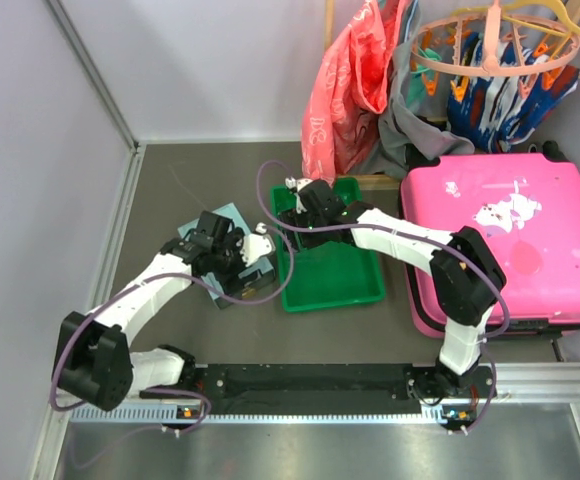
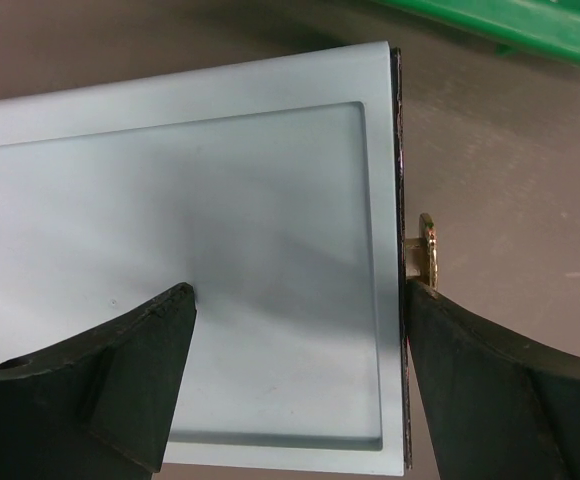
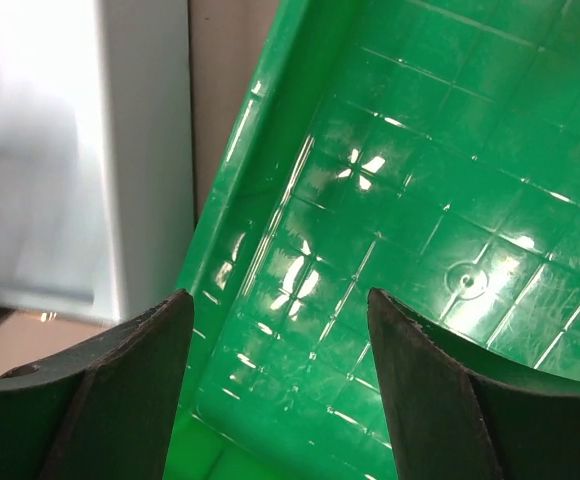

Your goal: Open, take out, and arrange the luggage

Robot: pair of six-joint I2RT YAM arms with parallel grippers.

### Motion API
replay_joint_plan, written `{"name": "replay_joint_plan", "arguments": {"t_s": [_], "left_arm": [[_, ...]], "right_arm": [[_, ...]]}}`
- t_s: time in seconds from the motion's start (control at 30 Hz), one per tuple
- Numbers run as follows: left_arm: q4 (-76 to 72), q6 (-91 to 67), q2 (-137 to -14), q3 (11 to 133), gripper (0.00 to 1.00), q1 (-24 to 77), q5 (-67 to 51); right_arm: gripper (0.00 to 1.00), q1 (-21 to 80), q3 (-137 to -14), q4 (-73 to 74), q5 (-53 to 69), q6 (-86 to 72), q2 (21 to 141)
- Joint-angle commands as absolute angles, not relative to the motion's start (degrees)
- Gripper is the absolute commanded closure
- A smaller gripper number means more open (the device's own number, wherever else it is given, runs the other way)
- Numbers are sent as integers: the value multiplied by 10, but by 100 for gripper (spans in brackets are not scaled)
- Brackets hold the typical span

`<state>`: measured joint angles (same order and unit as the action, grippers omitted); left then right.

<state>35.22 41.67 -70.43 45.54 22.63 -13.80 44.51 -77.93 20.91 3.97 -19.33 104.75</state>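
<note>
The luggage (image 1: 510,240), a hot-pink hard-shell suitcase with white stickers, lies flat and closed at the right, apart from both grippers. My left gripper (image 1: 242,255) hangs open over a small pale-teal box (image 1: 220,222). In the left wrist view, one finger is above the box lid (image 2: 220,220) and the other stands at its edge by a gold clasp (image 2: 428,248); the left gripper (image 2: 300,290) grips nothing. My right gripper (image 1: 295,200) stands open over the far-left end of the green tray (image 1: 340,275). Only the tray floor (image 3: 390,220) shows between the fingers of the right gripper (image 3: 280,295).
A red bag (image 1: 350,80), grey clothing (image 1: 410,130) and a round peg hanger (image 1: 495,45) crowd the back behind the suitcase. Walls close the left and back sides. The arms' base rail (image 1: 320,385) runs along the near edge.
</note>
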Motion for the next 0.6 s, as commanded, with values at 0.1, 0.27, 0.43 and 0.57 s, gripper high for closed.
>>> {"name": "replay_joint_plan", "arguments": {"t_s": [0.1,0.27,0.43,0.57], "left_arm": [[326,382,-807,455,16,148,-88],[303,395,-859,489,17,46,-108],[287,421,-889,513,17,-27,-119],[279,425,-914,539,17,-75,-145]], "right_arm": [[30,450,-788,188,44,-192,1052],[30,480,-810,199,32,-185,1074],[30,516,-844,206,47,-183,1117],[37,539,-881,210,78,-192,1164]]}}
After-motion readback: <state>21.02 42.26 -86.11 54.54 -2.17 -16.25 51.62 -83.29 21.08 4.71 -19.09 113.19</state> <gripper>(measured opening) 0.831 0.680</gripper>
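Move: The light-blue box lies under my left hand, its middle about 7 cm ahead and 3 cm to the left, some 4 cm lower; one finger is already against its clasp side. The green tray's middle is 9 cm ahead and 24 cm right of this hand. My right hand hovers just inside the tray: the middle of its left rim is some 3 cm back, 4 cm left and 5 cm down, with the box's middle 18 cm left and 4 cm back. With my left finger still against the clasp side of the light-blue box, I push it along the table forward and left, some 16 cm away from the green tray, turning the wrist about 25 degrees counter-clockwise, gripper staying wide. My right hand waits, then swings about 7 cm left, back and down to the tray's left rim, fingers open. ##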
